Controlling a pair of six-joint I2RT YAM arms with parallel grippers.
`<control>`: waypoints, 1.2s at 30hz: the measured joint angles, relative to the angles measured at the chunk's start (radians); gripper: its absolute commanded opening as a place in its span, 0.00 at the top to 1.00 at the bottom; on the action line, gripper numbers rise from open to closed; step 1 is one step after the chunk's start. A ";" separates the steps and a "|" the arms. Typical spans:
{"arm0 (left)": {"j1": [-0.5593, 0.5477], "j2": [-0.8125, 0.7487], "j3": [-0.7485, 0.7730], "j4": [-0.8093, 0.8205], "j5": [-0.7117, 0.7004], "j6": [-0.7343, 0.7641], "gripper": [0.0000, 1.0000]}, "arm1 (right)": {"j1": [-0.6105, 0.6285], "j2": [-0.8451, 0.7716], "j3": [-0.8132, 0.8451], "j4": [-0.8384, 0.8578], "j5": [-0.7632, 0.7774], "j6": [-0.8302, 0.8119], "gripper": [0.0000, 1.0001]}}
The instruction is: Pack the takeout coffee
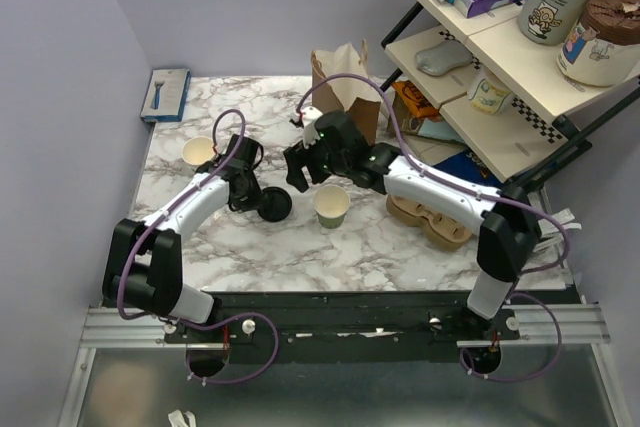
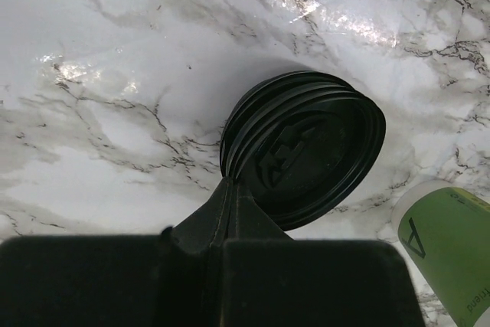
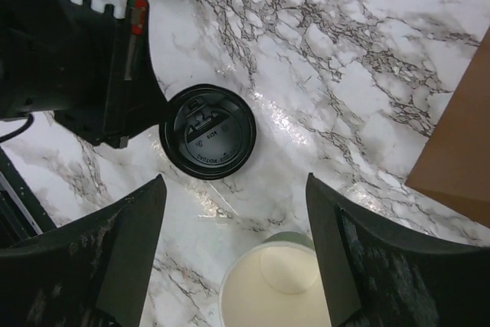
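A round black plastic lid (image 2: 306,151) hangs tilted over the marble, and my left gripper (image 2: 230,187) is shut on its rim. From above, the lid (image 1: 277,205) sits just left of a dark-green paper cup (image 1: 331,205) that stands upright, open and cream inside. My right gripper (image 1: 298,172) hovers open over this spot; between its fingers I see the cup (image 3: 279,289) and the lid (image 3: 208,132). A second open green cup (image 1: 199,152) stands at the left. Neither cup wears a lid, so I cannot tell which is the takeout coffee.
A brown paper bag (image 1: 345,82) stands upright at the back, behind the right gripper. A brown pulp cup tray (image 1: 430,219) lies under the right arm. A shelf rack (image 1: 500,57) of goods fills the right. A blue box (image 1: 165,94) lies far left.
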 measured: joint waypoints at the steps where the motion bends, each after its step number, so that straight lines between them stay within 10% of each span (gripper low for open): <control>1: 0.005 -0.005 -0.005 0.005 0.003 -0.001 1.00 | 0.003 0.028 0.022 -0.013 0.004 0.007 0.21; 36: 0.026 -0.008 -0.042 0.056 0.047 -0.002 1.00 | 0.023 0.438 0.362 -0.270 -0.043 0.067 0.60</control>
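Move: The stack of black lids, its left rim already pinched in the left hand's shut fingers, has its middle about 4 cm right of that hand and 1 cm ahead. From the right hand the lids lie some 7 cm left, 1 cm back and 14 cm below. The nearer paper cup stands about 6 cm right of the right hand, 2 cm back and 13 cm below; the paper bag is 10 cm right, 16 cm ahead, its middle 4 cm lower. The lid stack stays pinched at its left rim by the nearly still left hand while the right hand sinks about 11 cm onto its free right side, edging 4 cm left on the way. The descent nearly pauses partway, then resumes; the right fingers tip some 20 degrees more steeply down and close to about half their former opening, ending astride the right rim without pinching it. ##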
